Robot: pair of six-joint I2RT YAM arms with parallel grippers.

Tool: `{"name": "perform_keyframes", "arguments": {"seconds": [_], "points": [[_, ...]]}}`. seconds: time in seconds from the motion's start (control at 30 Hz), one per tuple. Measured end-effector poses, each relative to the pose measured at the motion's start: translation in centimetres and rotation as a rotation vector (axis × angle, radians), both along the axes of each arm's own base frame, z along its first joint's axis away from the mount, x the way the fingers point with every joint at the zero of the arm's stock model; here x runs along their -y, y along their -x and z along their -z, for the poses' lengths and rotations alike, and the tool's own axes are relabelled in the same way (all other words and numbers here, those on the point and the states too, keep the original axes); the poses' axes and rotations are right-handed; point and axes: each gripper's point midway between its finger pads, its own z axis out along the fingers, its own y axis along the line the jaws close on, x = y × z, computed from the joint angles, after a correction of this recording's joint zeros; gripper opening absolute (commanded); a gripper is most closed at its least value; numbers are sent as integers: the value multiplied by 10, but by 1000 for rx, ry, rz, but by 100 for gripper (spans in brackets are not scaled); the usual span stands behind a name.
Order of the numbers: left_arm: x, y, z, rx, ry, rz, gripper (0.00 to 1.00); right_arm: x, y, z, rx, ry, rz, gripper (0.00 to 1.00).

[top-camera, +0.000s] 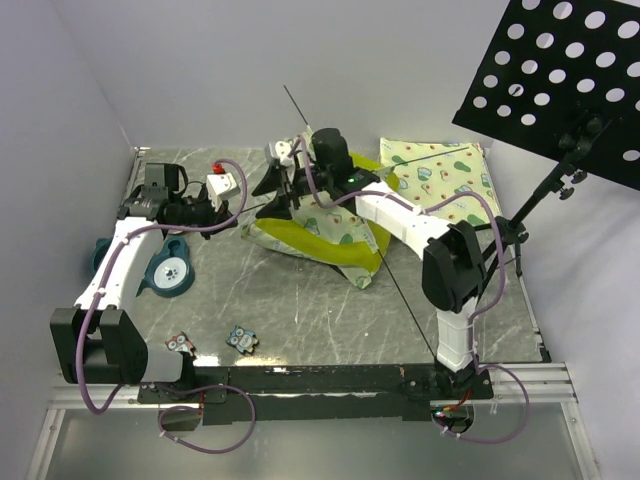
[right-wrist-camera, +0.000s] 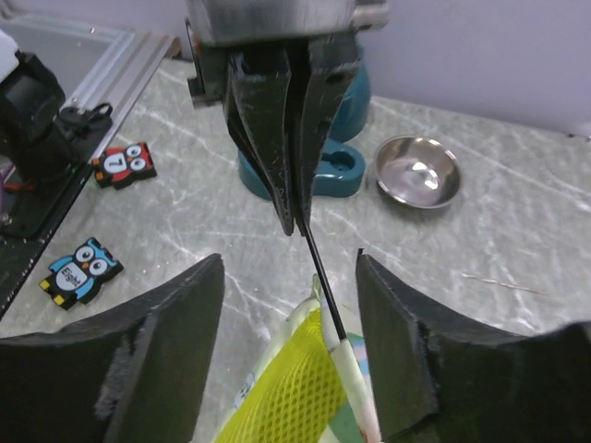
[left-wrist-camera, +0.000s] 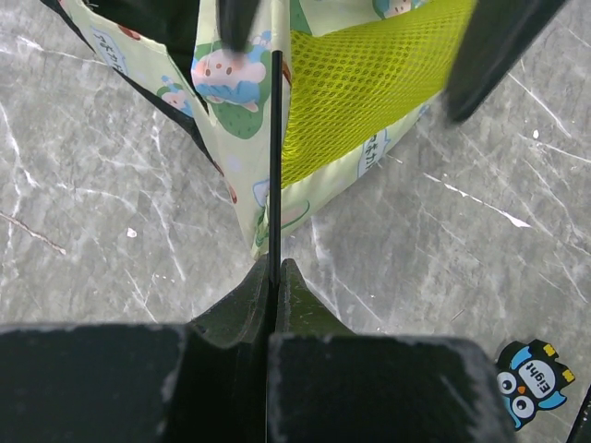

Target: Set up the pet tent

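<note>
The pet tent [top-camera: 315,235] lies collapsed mid-table, cream avocado print with lime-yellow mesh [left-wrist-camera: 369,92]. A thin black pole [left-wrist-camera: 275,138] runs out of a fabric sleeve at its corner. My left gripper [left-wrist-camera: 274,269] is shut on this pole just outside the sleeve, and also shows in the right wrist view [right-wrist-camera: 297,226]. My right gripper [right-wrist-camera: 288,268] faces it, open, its fingers on either side of the tent corner [right-wrist-camera: 295,388] and the pole [right-wrist-camera: 323,286], touching neither. From above, the right gripper [top-camera: 288,185] hovers over the tent's left end, close to the left gripper [top-camera: 252,207].
A flat printed mat [top-camera: 445,170] lies at the back right. A teal bowl holder [top-camera: 170,272] and steel bowl [right-wrist-camera: 420,175] sit at the left. Owl cards [top-camera: 180,343] [top-camera: 240,338] lie near the front. A black perforated stand [top-camera: 560,70] overhangs the right. Another pole [top-camera: 410,300] slants toward the right base.
</note>
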Motion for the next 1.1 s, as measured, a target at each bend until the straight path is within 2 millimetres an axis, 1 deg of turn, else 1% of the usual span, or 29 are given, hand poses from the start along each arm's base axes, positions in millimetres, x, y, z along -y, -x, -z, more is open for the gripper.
{"name": "perform_keyframes", "arguments": {"seconds": [0.13, 0.2, 0.27, 0.37, 0.5, 0.63, 0.7, 0.73, 0.77, 0.8, 0.83, 0.87, 0.9, 0.93, 0.97, 1.0, 1.03, 1.07, 1.1], "points": [[0, 0, -1, 7, -2, 5, 1, -13, 2, 18, 4, 33, -28, 55], [0, 1, -2, 9, -1, 6, 1, -18, 1, 27, -1, 53, -37, 50], [1, 1, -2, 10, 4, 9, 1, -24, 0, 31, 1, 62, -44, 47], [3, 3, 0, 4, 5, 13, 1, -27, 1, 37, 5, 70, -49, 47], [5, 5, 0, 2, 5, 20, 1, -28, 5, 39, 3, 78, -57, 44], [6, 6, 0, 1, 5, 24, 1, -32, 7, 41, 12, 82, -55, 38], [7, 6, 0, -1, 5, 25, 1, -33, 6, 42, 17, 86, -49, 31], [7, 6, 0, -2, 5, 26, 1, -34, 6, 42, 19, 86, -46, 23], [7, 7, 1, -5, 5, 27, 1, -34, 5, 42, 20, 86, -42, 13], [8, 8, 1, -7, 5, 28, 3, -34, 4, 41, 23, 85, -40, 0], [8, 8, 1, -9, 5, 28, 15, -34, 4, 40, 23, 84, -37, 0], [8, 8, 1, -6, 4, 29, 34, -34, 5, 41, 22, 84, -45, 0], [8, 8, 1, -9, 7, 25, 49, -34, 6, 41, 19, 84, -50, 0], [8, 6, -1, -4, 12, 18, 63, -34, 7, 41, 14, 85, -52, 0], [7, 3, -5, 4, 23, 7, 71, -34, 7, 42, 10, 89, -48, 0], [6, 2, -8, 9, 33, -3, 82, -33, 7, 42, 7, 91, -45, 0], [3, 2, -14, 4, 59, -30, 97, -33, 6, 42, 3, 92, -43, 0], [-3, 1, -20, 8, 80, -59, 100, -32, 6, 42, 2, 92, -42, 0], [-13, -1, -28, 19, 102, -102, 100, -32, 5, 42, 2, 92, -41, 0]]}}
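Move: Just 3 cm to the open right hand's left, 1 cm back and 4 cm lower lies the bare stretch of tent pole. The left hand still pinches the pole; that stretch is about 4 cm to its right and 2 cm ahead, roughly level. From the right hand, the tent's yellow mesh lies about 7 cm right, 7 cm back and 14 cm lower, the teal feeder some 25 cm left and 15 cm back. Right hand moves about 5 cm down and left, pinches the pole; left hand then opens, backing off up and left. ##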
